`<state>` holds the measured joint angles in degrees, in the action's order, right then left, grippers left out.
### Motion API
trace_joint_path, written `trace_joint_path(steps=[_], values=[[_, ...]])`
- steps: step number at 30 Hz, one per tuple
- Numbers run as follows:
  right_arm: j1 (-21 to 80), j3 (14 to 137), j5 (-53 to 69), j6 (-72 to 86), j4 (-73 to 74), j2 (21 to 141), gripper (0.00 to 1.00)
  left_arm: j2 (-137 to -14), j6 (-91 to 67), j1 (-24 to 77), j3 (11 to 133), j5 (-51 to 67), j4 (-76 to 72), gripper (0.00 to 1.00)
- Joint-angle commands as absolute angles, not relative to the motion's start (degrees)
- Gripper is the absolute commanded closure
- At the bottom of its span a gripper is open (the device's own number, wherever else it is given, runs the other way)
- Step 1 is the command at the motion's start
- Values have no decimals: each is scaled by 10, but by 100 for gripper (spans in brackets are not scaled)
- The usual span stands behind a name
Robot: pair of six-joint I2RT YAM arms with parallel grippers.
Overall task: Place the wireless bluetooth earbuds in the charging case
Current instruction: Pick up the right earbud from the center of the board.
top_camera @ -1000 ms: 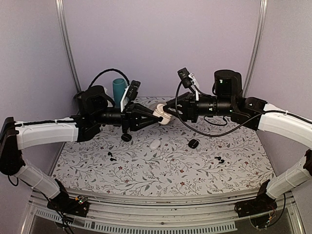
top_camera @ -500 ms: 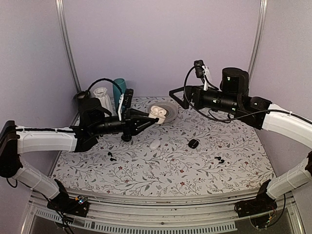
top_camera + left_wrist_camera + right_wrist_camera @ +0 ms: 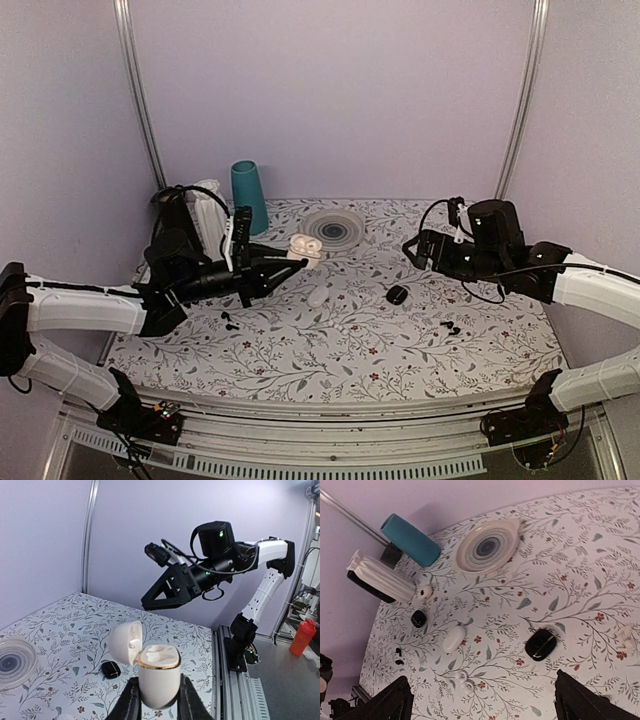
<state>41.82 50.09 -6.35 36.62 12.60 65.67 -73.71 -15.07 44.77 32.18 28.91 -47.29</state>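
The charging case [image 3: 159, 672] is a glossy white clamshell with a gold rim, held upright in the air with its lid [image 3: 125, 642] swung open. My left gripper [image 3: 160, 702] is shut on its lower body. From above, the case [image 3: 305, 247] hangs over the table's left-centre. Its inside looks white, and I cannot tell what sits in it. Two tiny white earbuds [image 3: 464, 681] lie on the cloth, seen between the wide-spread fingers of my right gripper [image 3: 481, 690]. That gripper [image 3: 415, 250] is open and empty, well to the right of the case.
On the floral cloth lie a black case [image 3: 397, 294], a white oval pebble [image 3: 319, 296], a second black case [image 3: 418, 618] and small black earbuds [image 3: 452, 327]. A ringed plate [image 3: 333, 228], a teal cup [image 3: 247, 195] and a white ribbed vase [image 3: 380, 580] stand at the back.
My right gripper opened, left the case and drew back to the right and lower. My left arm came down and towards the near left, still holding the open case.
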Motion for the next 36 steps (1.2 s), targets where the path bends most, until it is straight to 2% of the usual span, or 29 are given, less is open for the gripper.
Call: trace_joint_path(steps=[1,4,11,15,21,24,36], values=[[366,459,-126,459,201,645,1,-742,-175,457,325,308,-527,100],[312,418,-124,483,202,652,0,-742,-183,456,338,306,-518,100],[212,368,-100,474,168,684,14,-703,-132,456,380,276,-413,100],[184,381,-85,453,147,736,30,-691,-124,455,393,264,-393,100],[166,419,-63,396,120,826,46,-690,-103,453,425,265,-346,100],[161,436,-44,368,111,860,51,-685,-95,453,433,264,-327,100],[159,473,-48,316,118,923,61,-683,-92,451,436,254,-319,100]])
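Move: The white earbuds lie about 15 cm to the right hand's right and 10 cm ahead, some 23 cm below. The black case lies about 6 cm straight ahead and equally far down; the black earbuds are about 10 cm to the right and 2 cm back, also at table height. From the left hand, which already holds the opened white case, the white earbuds lie roughly 35 cm right, 17 cm ahead and 27 cm below. Down and to its right the right hand sweeps, dropping about 19 cm and crossing 15, then easing forward over the last stretch towards the white earbuds. The fingers tip some 30 degrees more steeply down, turn clockwise, and narrow from wide open to under half, still short of the earbuds. The left hand lifts the open white case about 5 cm, keeping its grip. ##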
